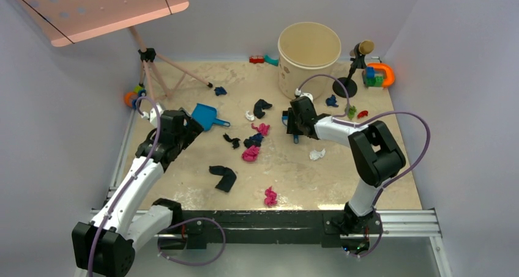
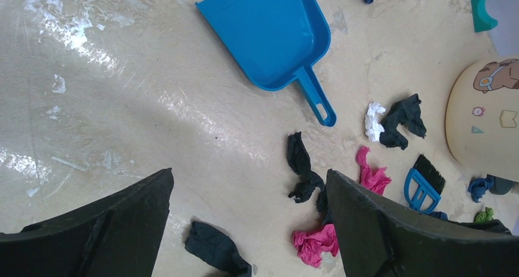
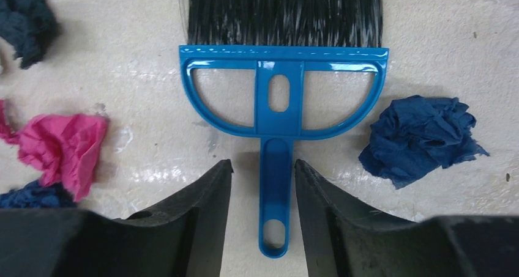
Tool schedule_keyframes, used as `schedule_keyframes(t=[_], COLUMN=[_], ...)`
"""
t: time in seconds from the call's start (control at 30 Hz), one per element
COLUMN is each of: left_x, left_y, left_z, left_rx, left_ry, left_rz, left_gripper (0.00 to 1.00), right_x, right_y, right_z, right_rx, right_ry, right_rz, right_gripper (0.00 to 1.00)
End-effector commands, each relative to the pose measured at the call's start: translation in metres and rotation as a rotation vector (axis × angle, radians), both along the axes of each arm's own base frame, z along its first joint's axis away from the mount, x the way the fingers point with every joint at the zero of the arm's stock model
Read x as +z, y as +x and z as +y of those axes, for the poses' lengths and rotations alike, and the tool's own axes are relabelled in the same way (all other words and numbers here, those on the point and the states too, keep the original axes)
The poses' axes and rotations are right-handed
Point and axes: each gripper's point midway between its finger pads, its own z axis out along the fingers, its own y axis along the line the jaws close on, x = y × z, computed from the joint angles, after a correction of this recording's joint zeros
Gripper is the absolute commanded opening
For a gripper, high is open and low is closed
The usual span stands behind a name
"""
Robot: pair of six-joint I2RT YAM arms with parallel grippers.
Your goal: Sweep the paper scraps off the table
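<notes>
Paper scraps lie scattered over the beige table [image 1: 367, 185]: black ones [image 1: 223, 177], pink ones [image 1: 270, 196] [image 1: 251, 153], a white one [image 1: 316, 155], dark blue ones [image 1: 331, 101]. My left gripper [image 1: 193, 130] is open and empty, just near of the blue dustpan [image 2: 269, 32], left of a black scrap [image 2: 217, 249] and a pink scrap [image 2: 315, 243]. My right gripper [image 3: 263, 164] is open and low over the table, its jaws either side of the blue brush's [image 3: 281, 93] handle with a gap on each side. A dark blue scrap [image 3: 422, 139] lies right of the brush, a pink one [image 3: 61, 145] left.
A tall beige bucket [image 1: 309, 51] stands at the back, just beyond the right gripper. A pink tripod stand [image 1: 159, 69] is at the back left. Colourful toys [image 1: 379, 75] and a black stand [image 1: 352, 75] sit at the back right, more toys [image 1: 131, 96] at the left edge.
</notes>
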Motion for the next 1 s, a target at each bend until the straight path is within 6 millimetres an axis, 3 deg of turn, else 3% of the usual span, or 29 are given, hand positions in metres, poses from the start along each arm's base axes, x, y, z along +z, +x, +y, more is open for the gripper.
schedule_keyframes(t=[0.0, 0.2, 0.33, 0.4, 0.57, 0.63, 0.83, 0.97], left_x=[0.008, 0.005, 0.007, 0.010, 0.041, 0.045, 0.040, 0.048], left_y=[0.001, -0.001, 0.000, 0.003, 0.018, 0.017, 0.012, 0.006], left_z=[0.001, 0.000, -0.002, -0.013, -0.080, -0.096, -0.094, -0.092], left_rx=[-0.018, -0.023, -0.039, -0.117, -0.485, -0.558, -0.556, -0.550], left_ry=[0.017, 0.010, 0.008, -0.001, -0.153, -0.216, -0.208, -0.215], left_rz=[-0.030, -0.026, -0.037, -0.060, -0.270, -0.316, -0.307, -0.359], left_gripper=[0.98, 0.98, 0.98, 0.98, 0.98, 0.98, 0.98, 0.98], right_x=[-0.001, -0.017, -0.013, 0.001, 0.063, 0.088, 0.145, 0.160], right_y=[0.002, -0.011, -0.015, -0.013, -0.012, -0.016, -0.038, -0.052], right_z=[-0.011, -0.009, -0.009, -0.007, 0.008, 0.019, 0.059, 0.097], right_rx=[-0.061, -0.051, -0.060, -0.060, -0.025, 0.000, 0.060, 0.129], right_ry=[-0.084, -0.078, -0.067, -0.045, 0.079, 0.167, 0.398, 0.429], right_rz=[0.015, 0.070, 0.056, 0.019, -0.080, -0.111, -0.190, -0.187], right_gripper=[0.45, 0.39, 0.15, 0.15, 0.15, 0.15, 0.15, 0.15])
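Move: The brush handle lies between the right hand's open fingers, only about 1 cm below, 1 cm back and 1 cm to the right. From that hand, a navy scrap is some 4 cm ahead and 6 cm right, a white scrap about 7 cm back and 6 cm right, and a pink scrap roughly 3 cm ahead and 11 cm left. The dustpan sits about 17 cm ahead of the left hand, 5 cm right and 13 cm below, with a thin black scrap 7 cm ahead and 12 cm right. The brush handle is pinched as the right fingers close from either side, after the hand settles slightly lower. The hand then lifts the brush about 15 cm, easing left and a little back while its left side tilts up. Meanwhile the open left hand swings some 9 cm right, behind the dustpan, turning roughly 30 degrees clockwise and rising slightly. ##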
